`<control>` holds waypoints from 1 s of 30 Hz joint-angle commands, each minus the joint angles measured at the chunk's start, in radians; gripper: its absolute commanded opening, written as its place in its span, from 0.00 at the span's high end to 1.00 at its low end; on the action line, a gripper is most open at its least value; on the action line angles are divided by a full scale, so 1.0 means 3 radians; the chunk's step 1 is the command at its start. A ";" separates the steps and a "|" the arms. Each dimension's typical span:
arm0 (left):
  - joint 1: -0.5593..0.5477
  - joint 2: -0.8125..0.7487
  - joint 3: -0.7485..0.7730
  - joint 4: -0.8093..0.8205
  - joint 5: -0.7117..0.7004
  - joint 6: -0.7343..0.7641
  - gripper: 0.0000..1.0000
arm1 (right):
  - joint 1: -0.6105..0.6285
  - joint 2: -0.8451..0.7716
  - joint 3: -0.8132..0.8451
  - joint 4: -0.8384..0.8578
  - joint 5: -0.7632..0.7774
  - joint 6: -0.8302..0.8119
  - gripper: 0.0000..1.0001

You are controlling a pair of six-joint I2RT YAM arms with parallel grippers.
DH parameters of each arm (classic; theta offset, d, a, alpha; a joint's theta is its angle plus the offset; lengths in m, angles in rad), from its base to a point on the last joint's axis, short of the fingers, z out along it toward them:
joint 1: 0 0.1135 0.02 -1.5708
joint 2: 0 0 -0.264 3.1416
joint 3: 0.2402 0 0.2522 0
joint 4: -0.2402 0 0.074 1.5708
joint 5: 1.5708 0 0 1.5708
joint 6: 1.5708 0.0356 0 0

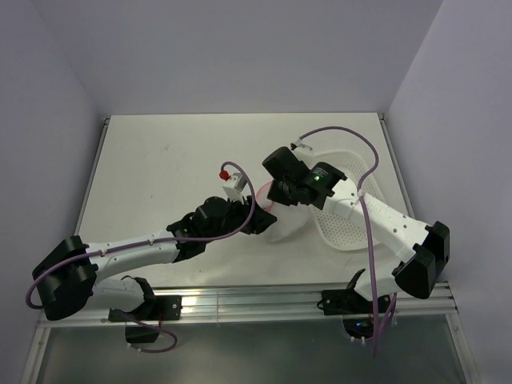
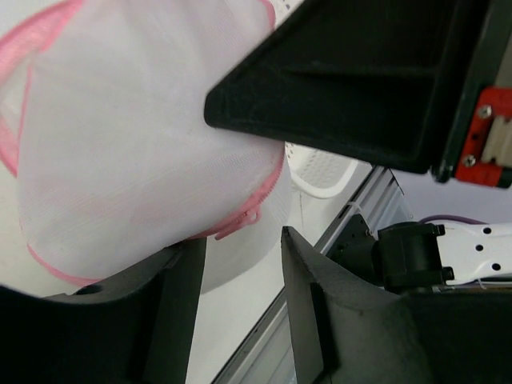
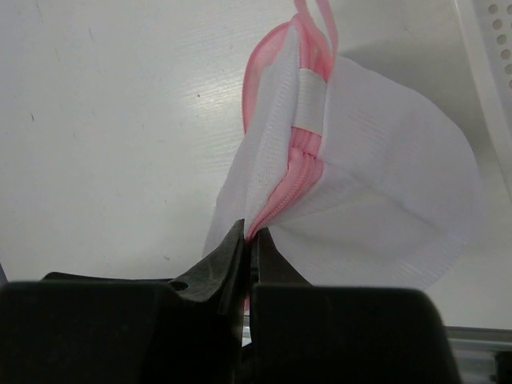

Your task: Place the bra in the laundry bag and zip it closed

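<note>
The laundry bag point(image 3: 384, 200), white mesh with pink trim, hangs just above the table at the centre point(image 1: 285, 229). My right gripper point(image 3: 254, 232) is shut on the bag's pink zipper seam and comes at it from above point(image 1: 273, 203). The bag fills the upper left of the left wrist view point(image 2: 136, 144), with a pink zip pull point(image 2: 240, 222) at its lower edge. My left gripper point(image 2: 242, 240) sits just below that edge, open; bare table shows between its fingers point(image 2: 172, 320). In the top view it is at the bag's left side point(image 1: 258, 222). The bra is hidden.
A white perforated plastic basket point(image 1: 350, 224) lies on the table right of the bag, under the right arm; its edge shows in both wrist views point(image 3: 496, 48) point(image 2: 320, 168). The metal rail of the table's near edge point(image 1: 256, 300) runs behind the left gripper.
</note>
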 commanded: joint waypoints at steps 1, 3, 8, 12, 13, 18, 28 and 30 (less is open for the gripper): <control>0.0114 -0.0103 0.0152 0.0154 -0.0046 0.0119 0.51 | 0.0038 -0.0106 -0.0033 0.0018 -0.0249 -0.0028 1.00; 0.0135 -0.0109 0.0141 0.0215 0.0015 0.0129 0.52 | 0.0033 -0.0101 -0.0053 0.0033 -0.0260 -0.0033 1.00; 0.0232 -0.0047 0.0162 0.0297 0.0204 0.0103 0.54 | 0.0043 -0.0086 -0.0074 0.0059 -0.0316 -0.0033 1.00; 0.0309 -0.0042 0.0121 0.0430 0.0434 0.0057 0.55 | 0.0038 -0.0096 -0.0064 0.0054 -0.0352 -0.0048 1.00; 0.0319 -0.0052 0.0116 0.0446 0.0480 0.0052 0.55 | 0.0043 -0.0096 -0.0059 0.0054 -0.0352 -0.0048 1.00; 0.0350 -0.0068 0.0121 0.0456 0.0614 0.0068 0.60 | 0.0043 -0.0076 -0.0059 0.0059 -0.0362 -0.0053 1.00; 0.0360 -0.0047 0.0136 0.0405 0.0639 0.0073 0.73 | 0.0043 -0.0060 -0.0074 0.0069 -0.0362 -0.0043 1.00; 0.0360 -0.0047 0.0131 0.0390 0.0639 0.0073 0.78 | 0.0038 -0.0060 -0.0084 0.0079 -0.0357 -0.0043 1.00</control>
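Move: The zip pull on the laundry bag's pink edge sits just beyond the left hand's open fingertips, about 1 cm ahead of its hand point, 1 cm to the right and level with it. The right gripper's tips, already shut on the zip edge, are roughly 5 cm ahead, directly in line sideways and 2 cm higher; the basket lies some 23 cm right, 10 cm ahead and 14 cm below. From the right hand the pull is about 4 cm back, level sideways and 2 cm lower. The left hand edges about 1 cm forward and slightly left to the zip pull, then rises about 1 cm and eases back a touch while the wrist turns some 5 degrees clockwise and the fingers go from half open to about a quarter open, closing around the pull. The right hand keeps its shut pinch on the zip edge as the anchor, giving only about 1 cm back, left and down. ##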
